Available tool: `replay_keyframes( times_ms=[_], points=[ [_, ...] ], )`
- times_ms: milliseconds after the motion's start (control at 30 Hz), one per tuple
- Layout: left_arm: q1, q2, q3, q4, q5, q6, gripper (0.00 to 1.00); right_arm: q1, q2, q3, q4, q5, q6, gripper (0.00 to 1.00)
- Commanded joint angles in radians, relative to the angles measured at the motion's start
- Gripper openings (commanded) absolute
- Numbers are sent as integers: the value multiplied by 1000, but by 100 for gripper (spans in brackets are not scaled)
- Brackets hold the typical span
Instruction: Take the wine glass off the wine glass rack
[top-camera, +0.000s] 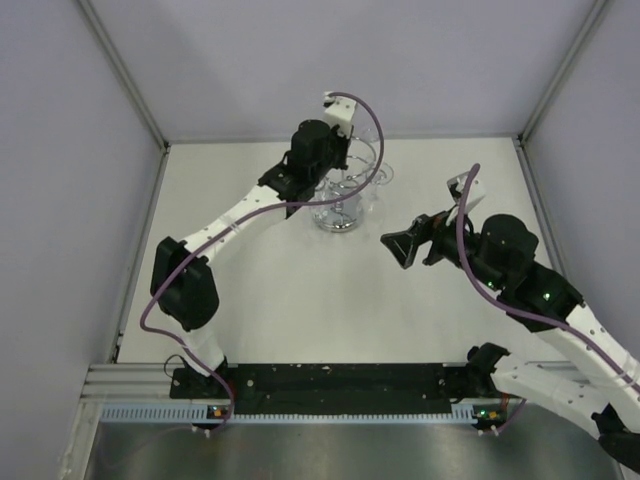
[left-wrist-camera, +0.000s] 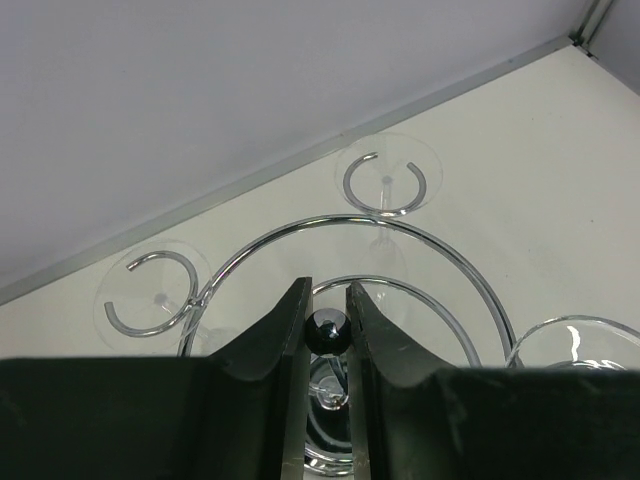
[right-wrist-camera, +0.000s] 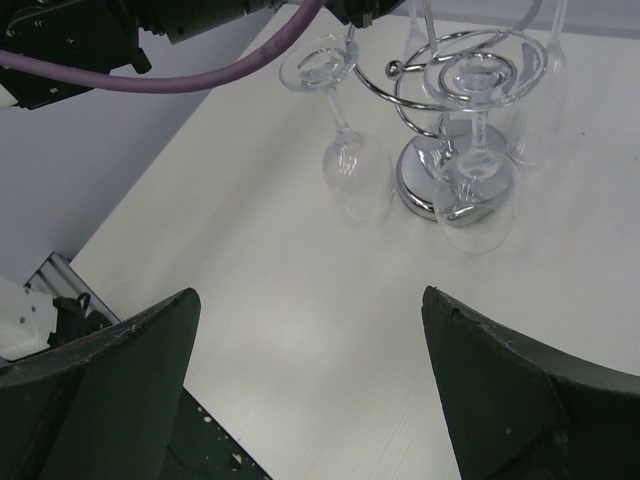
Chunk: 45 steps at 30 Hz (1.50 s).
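The chrome wine glass rack (top-camera: 352, 178) stands at the back middle of the table, its round mirrored base (right-wrist-camera: 425, 172) under a spiral of wire loops (left-wrist-camera: 400, 235). Clear wine glasses hang upside down from the loops: one at the left (right-wrist-camera: 347, 165), one at the front (right-wrist-camera: 478, 195), and more behind. Their round feet (left-wrist-camera: 390, 178) rest in the loops. My left gripper (left-wrist-camera: 328, 305) comes down from above, shut on the silver ball (left-wrist-camera: 327, 332) that tops the rack's post. My right gripper (right-wrist-camera: 310, 310) hovers open over bare table, in front and to the right of the rack, holding nothing.
Grey walls close in the table (top-camera: 260, 310) at the back and on both sides. The left arm's purple cable (right-wrist-camera: 200, 75) loops over the rack. The arm bases sit on a black rail (top-camera: 330, 385) at the near edge.
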Motion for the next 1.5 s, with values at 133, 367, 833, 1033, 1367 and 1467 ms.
replay_keyframes(
  times_ms=[133,367,833,1033,1367,1467],
  points=[
    [-31,-197,-6,411,-58,0,0,13,-31,37,-17,11,2,92],
    [-32,-196,-39,418,-56,-10,0,13,-36,22,-17,14,10,92],
    [-32,-210,-98,368,-20,-16,14,13,-9,3,-5,20,10,93],
    [-32,-220,-143,374,-7,-17,35,13,1,-6,7,14,12,93],
    [-32,-205,-158,392,13,-17,42,13,2,-11,9,11,15,93],
    [-32,-213,-154,380,14,-17,44,13,4,-9,12,21,9,93]
  ],
)
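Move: Between the left fingers is the knob on top of the rack's pole, the rack's round base lying some 32 cm below. From that hand one wine glass hangs about 7 cm back and 6 cm to the right, another about 7 cm back and 5 cm to the left, both with their middles roughly 15 cm below. From the open right hand, the right-hand glass is about 18 cm ahead, 7 cm to the left and 15 cm lower. Setting the rack down, the left hand keeps its grip on the top knob while it eases about 1.5 cm back and 1 cm down, then holds nearly still. It then opens the fingers partway, lets go of the knob and rises quickly about 12 cm, drawing back another 2 cm or so while the wrist tips up and rolls by roughly 20 degrees. ##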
